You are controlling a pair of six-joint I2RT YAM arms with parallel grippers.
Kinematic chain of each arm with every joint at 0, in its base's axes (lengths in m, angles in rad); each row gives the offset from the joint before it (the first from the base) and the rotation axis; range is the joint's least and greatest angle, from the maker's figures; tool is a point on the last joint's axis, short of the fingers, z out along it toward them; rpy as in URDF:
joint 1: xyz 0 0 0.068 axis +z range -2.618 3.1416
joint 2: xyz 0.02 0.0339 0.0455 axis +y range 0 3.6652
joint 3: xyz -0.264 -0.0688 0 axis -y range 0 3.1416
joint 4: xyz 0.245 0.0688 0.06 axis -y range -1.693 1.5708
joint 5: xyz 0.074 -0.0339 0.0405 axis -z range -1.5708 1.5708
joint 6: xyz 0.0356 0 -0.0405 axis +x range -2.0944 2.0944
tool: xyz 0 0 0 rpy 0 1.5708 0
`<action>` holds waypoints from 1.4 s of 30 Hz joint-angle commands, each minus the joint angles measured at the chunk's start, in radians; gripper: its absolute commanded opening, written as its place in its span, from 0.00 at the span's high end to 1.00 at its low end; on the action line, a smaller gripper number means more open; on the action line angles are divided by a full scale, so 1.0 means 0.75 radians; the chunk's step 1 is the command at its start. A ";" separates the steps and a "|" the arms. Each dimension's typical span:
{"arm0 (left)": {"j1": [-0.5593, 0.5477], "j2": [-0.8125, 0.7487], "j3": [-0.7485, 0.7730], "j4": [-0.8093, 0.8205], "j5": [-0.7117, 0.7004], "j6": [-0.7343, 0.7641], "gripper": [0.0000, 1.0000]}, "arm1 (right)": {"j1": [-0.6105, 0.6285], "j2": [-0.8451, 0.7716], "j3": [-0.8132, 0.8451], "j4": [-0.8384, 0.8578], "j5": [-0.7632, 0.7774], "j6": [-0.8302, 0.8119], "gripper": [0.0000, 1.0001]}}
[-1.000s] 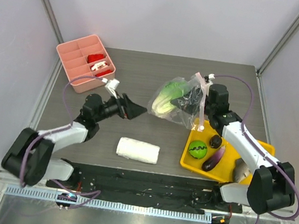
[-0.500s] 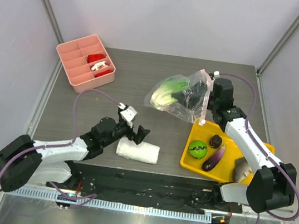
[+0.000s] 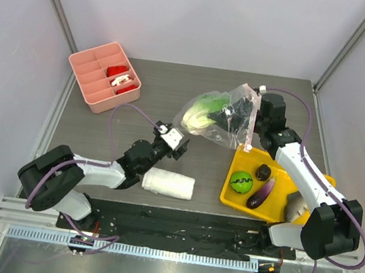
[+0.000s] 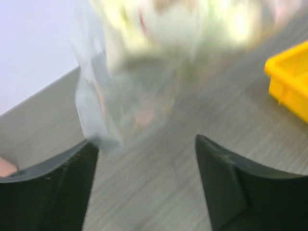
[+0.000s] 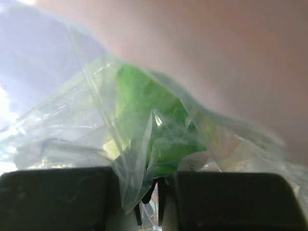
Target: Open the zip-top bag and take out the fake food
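The zip-top bag (image 3: 222, 120) hangs crumpled above the table at the middle right, its pink zip strip (image 3: 247, 129) dangling. My right gripper (image 3: 248, 117) is shut on its plastic, with film pinched between the fingers (image 5: 86, 197). A green-white cabbage (image 3: 203, 112) (image 5: 149, 125) sits inside the bag. A striped green ball (image 3: 241, 182) and a purple eggplant (image 3: 261, 193) lie in the yellow tray (image 3: 231, 199). My left gripper (image 3: 182, 145) (image 4: 144, 144) is open and empty, well above the table, just left of and below the bag (image 4: 144, 62).
A folded white towel (image 3: 168, 184) lies under the left arm near the front edge. A pink divided box (image 3: 104, 75) with red-white items stands at the back left. The yellow tray (image 4: 288, 86) also holds a small dark piece (image 3: 263, 171) and a grey item (image 3: 293, 208).
My left arm pulled back over the towel, then came forward again toward the bag, its jaws closing a little. My right gripper lifted the bag slightly up and back.
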 commanded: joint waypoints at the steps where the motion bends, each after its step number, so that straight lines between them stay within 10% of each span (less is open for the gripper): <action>1: -0.009 -0.002 0.085 0.149 0.055 0.093 0.28 | 0.003 -0.037 0.017 0.053 -0.063 0.007 0.99; 10: -0.007 0.016 0.167 0.026 0.163 0.095 0.57 | 0.021 -0.056 -0.032 0.096 -0.087 0.039 0.99; 13: -0.007 0.006 0.226 -0.068 0.153 0.073 0.99 | 0.028 -0.062 -0.053 0.105 -0.087 0.037 0.99; 24: 0.288 -0.137 0.265 -0.450 -0.190 -0.743 1.00 | 0.034 -0.082 -0.049 -0.101 0.098 -0.191 0.99; 42: 0.652 -0.035 0.146 -0.537 -0.221 -0.772 1.00 | 0.042 -0.477 -0.067 -0.331 0.512 -0.517 0.99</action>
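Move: The left hand, open and pointing forward and right, has the zip-top bag's hanging closed end about 2 cm ahead, 1 cm right and 3 cm above; the lettuce lies roughly 8 cm ahead, 7 cm right and 5 cm above, and the white cloth 12 cm back, 1 cm left and 13 cm below. From the right hand, inside the bag, the yellow bin is about 12 cm back, 22 cm right and 22 cm below, with the lettuce 1 cm ahead, 6 cm left and 4 cm below. The left hand rises some 3 cm while edging slightly right and shuts its fingers on the bag's closed end, then pulls it left and forward, about 11 cm left and 7 cm forward, rolling and swinging its fingers round towards straight ahead. The right hand keeps its narrow grip on the lettuce leaves, first sinks about 3 cm, then climbs again as it draws back and right, away from the pinched end, ending some 4 cm back and 3 to 4 cm right with the wrist rolled about 25 degrees. ##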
